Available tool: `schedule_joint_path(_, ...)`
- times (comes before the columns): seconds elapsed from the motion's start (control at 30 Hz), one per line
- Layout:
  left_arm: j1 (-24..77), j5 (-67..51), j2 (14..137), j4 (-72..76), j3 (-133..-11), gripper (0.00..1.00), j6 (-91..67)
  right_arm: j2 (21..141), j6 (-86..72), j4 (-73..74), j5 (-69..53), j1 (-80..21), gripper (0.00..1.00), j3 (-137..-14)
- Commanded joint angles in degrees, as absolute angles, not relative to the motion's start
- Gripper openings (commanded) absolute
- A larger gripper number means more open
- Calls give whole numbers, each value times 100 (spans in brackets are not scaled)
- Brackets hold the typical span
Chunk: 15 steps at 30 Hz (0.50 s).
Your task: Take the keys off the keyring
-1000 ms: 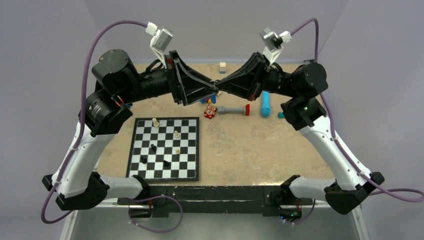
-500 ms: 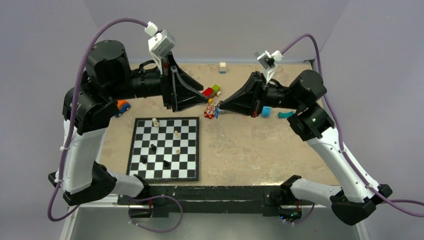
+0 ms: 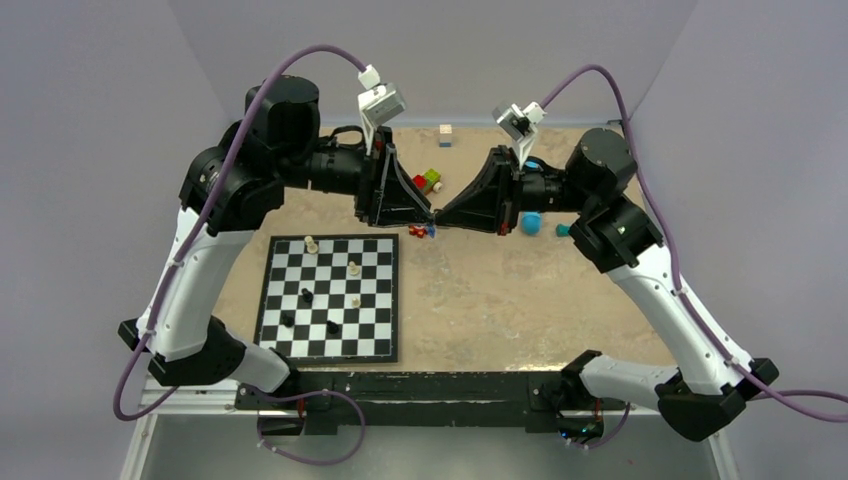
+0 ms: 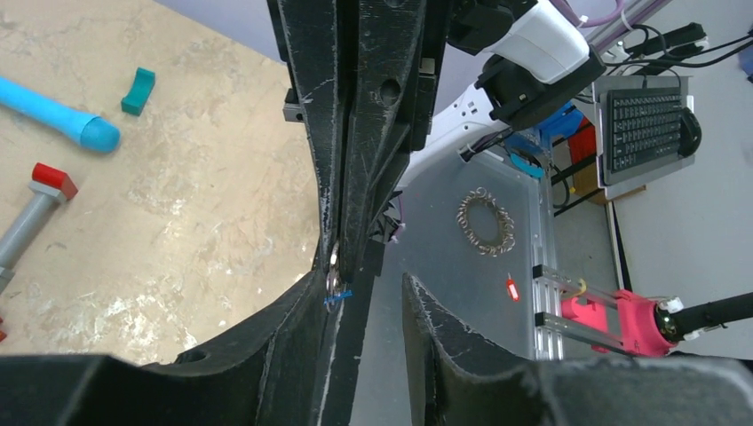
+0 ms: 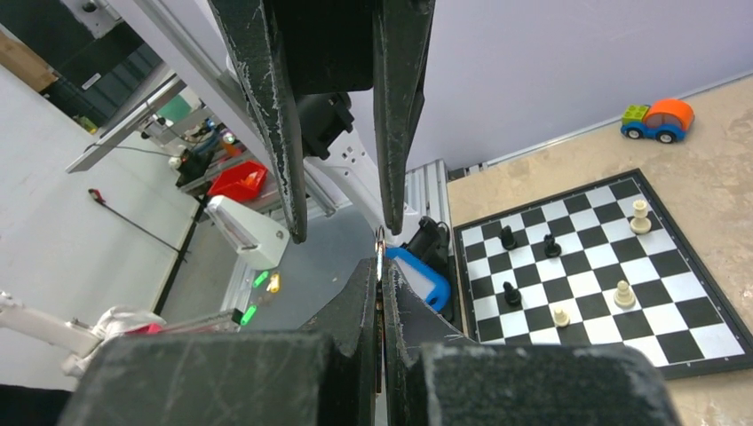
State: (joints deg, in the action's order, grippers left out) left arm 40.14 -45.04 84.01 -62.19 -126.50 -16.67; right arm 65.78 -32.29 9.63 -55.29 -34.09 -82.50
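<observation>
Both grippers meet tip to tip in the air above the sandy table, just behind the chessboard. My right gripper [image 3: 441,222] [image 5: 380,264] is shut on the keyring: a thin silvery metal edge [image 5: 380,241] pokes out past its fingertips. The blue tag [image 5: 417,276] with its pale centre hangs beside its right finger. My left gripper [image 3: 428,222] [image 4: 368,282] is open, its fingers straddling the right gripper's tip. The metal ring [image 4: 334,277] and a sliver of blue sit against the left gripper's left finger [image 4: 297,337]. I cannot tell the keys from the ring.
A chessboard [image 3: 376,345] with several pieces lies at front left. Behind the grippers are red and green bricks [image 3: 426,181], a light-blue cylinder [image 4: 53,111], a teal block [image 4: 138,90], a grey bar with a red end [image 4: 31,209], and a toy car [image 5: 659,118].
The grippers were touching, drew apart half a second ago, and now meet again. My left arm has swung right, bringing its jaws around the right gripper's tip.
</observation>
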Motion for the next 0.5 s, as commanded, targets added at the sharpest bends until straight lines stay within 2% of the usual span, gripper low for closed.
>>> schedule_joint_path(0.0,3992,-4859,8363,-6128,-12640,40,-1598,6622,-3146,799,-5704,-3429,0,-8570)
schedule_joint_path(0.2,3995,-4960,8403,-6121,-12601,27,-1608,6666,-3204,689,-5678,-3424,0,-8626)
schedule_joint_path(0.3,3991,-4949,8397,-6118,-12584,17,-1600,6696,-3274,606,-5701,-3422,0,-8631)
schedule_joint_path(0.47,3991,-4928,8406,-6103,-12558,9,-1606,6761,-3321,539,-5773,-3425,0,-8678)
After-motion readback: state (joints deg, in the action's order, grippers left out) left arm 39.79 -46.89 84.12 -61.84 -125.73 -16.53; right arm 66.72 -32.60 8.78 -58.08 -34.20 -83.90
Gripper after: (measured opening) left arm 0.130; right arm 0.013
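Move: The keyring, pinched in the right fingertips, juts out between the left fingers: about 1 cm right of the left hand point and 1 cm ahead, level with it, and about 1 cm left of the right hand point. From the left hand, the right fingertips are some 2 cm right and 1 cm ahead, level, and the blue tag hangs about 1 cm back, 1 cm right and 3 cm below. Left hand stays, closing its fingers around the keyring the right still pinches and eases about 1 cm back. ##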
